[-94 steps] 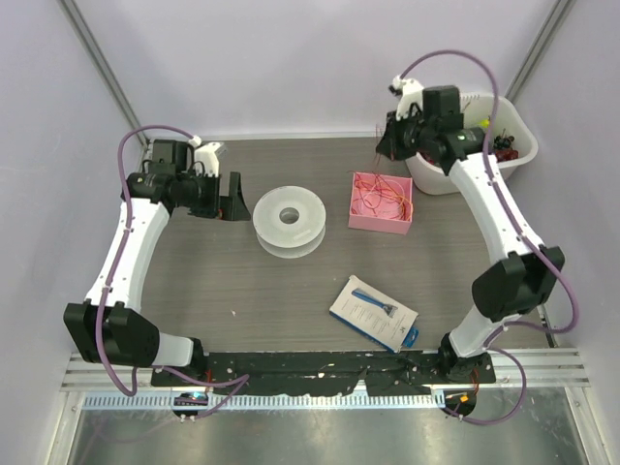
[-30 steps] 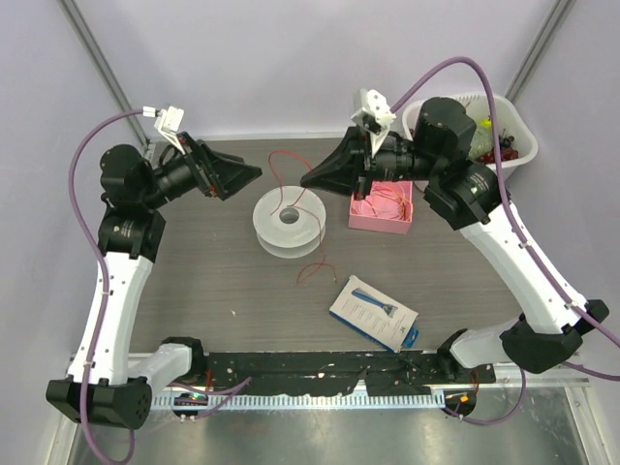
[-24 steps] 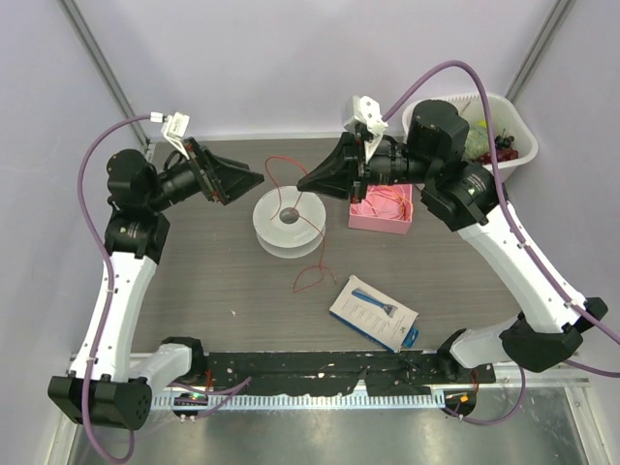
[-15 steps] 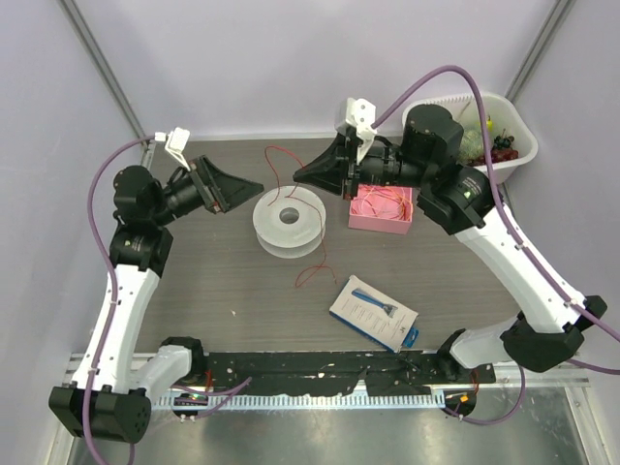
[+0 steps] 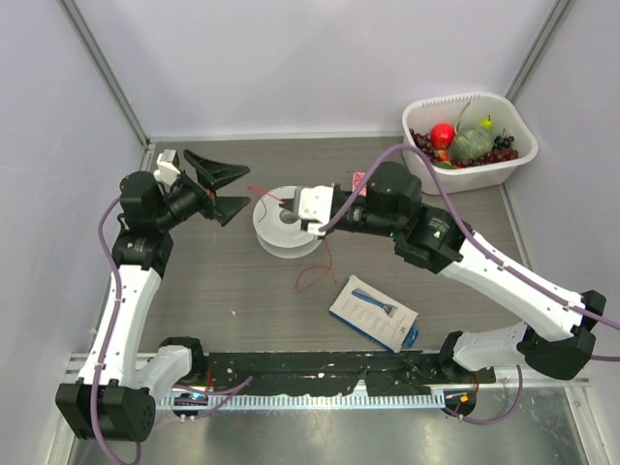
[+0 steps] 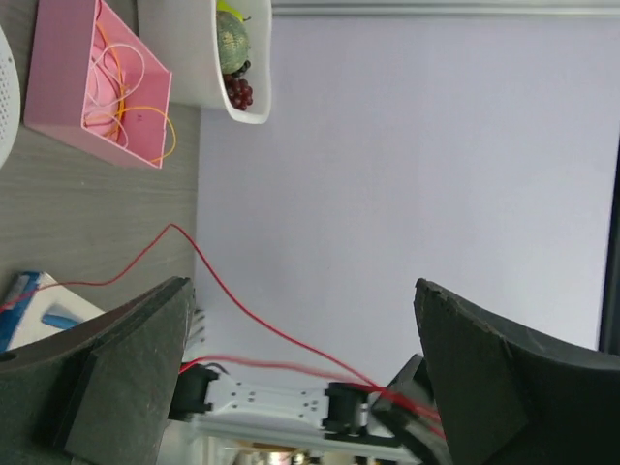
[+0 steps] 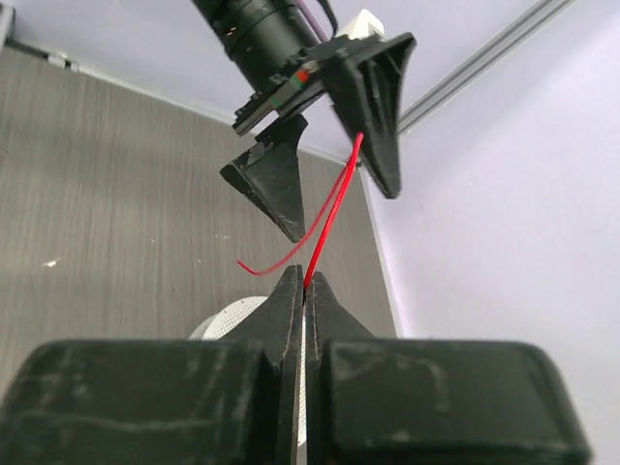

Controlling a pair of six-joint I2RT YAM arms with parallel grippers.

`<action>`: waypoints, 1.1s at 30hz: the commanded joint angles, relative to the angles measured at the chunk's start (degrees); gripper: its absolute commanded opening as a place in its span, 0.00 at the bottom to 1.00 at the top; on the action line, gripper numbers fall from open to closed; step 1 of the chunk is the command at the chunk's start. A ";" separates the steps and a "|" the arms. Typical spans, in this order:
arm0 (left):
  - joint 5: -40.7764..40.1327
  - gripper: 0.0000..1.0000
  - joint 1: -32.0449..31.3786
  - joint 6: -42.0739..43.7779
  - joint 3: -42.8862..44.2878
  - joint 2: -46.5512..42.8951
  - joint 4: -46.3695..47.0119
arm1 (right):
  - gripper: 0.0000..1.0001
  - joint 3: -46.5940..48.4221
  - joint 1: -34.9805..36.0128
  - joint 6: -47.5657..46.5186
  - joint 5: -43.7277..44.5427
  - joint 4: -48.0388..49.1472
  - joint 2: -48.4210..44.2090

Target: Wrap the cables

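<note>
The cable is one hair-fine red wire [image 5: 310, 274]; a loop of it lies on the table in front of the white spool [image 5: 276, 232]. My right gripper [image 5: 291, 201] is high over the spool and is shut on the wire [image 7: 329, 208], which rises from its fingertips [image 7: 305, 284]. From there the strand runs to my left gripper [image 5: 247, 184], open just left of the spool. In the left wrist view the wire [image 6: 242, 305] crosses the gap of the left gripper [image 6: 301, 286] without touching either finger.
A pink box [image 6: 97, 87] of orange wires sits right of the spool, mostly behind my right arm from above. A white basin [image 5: 513, 145] of fruit stands at the back right. A blue-and-white package [image 5: 373, 312] lies near the front.
My right arm has swung up and left from above the pink box to over the spool, still pinching the wire. My left gripper has risen and shows its fingers spread.
</note>
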 commanded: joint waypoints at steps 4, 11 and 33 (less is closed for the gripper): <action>2.64 1.00 1.01 -13.99 -0.48 1.16 0.65 | 0.01 -4.89 5.88 -15.35 10.45 6.97 -1.51; 7.21 1.00 2.24 -13.29 -4.87 0.64 -0.76 | 0.01 -4.89 6.76 -16.84 13.70 7.42 0.16; 12.58 1.00 3.21 -18.39 -6.80 0.64 -3.39 | 0.01 -11.22 11.77 -28.36 26.36 14.97 5.51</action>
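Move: My right hand holds the red cable pinched; my open left hand lies roughly 7 cm ahead of it, 8 cm to its left and 6 cm lower. From my left hand, the cable's projecting loop is about 4 cm back, 2 cm to the right and 4 cm up. The white spool sits on the table, some 13 cm ahead of my right hand, 1 cm left and 40 cm below; the pink box is about 18 cm ahead of that hand, 20 cm to its right, equally low. Keeping the red cable pinched in shut fingers, I lower my right hand about 7 cm and ease it some 3 cm left towards my left hand, rolling it and dipping its tips a little. My left hand sinks nearly 5 cm too and rolls about 25 degrees about its finger line, its fingers staying wide open around the cable's loop. ##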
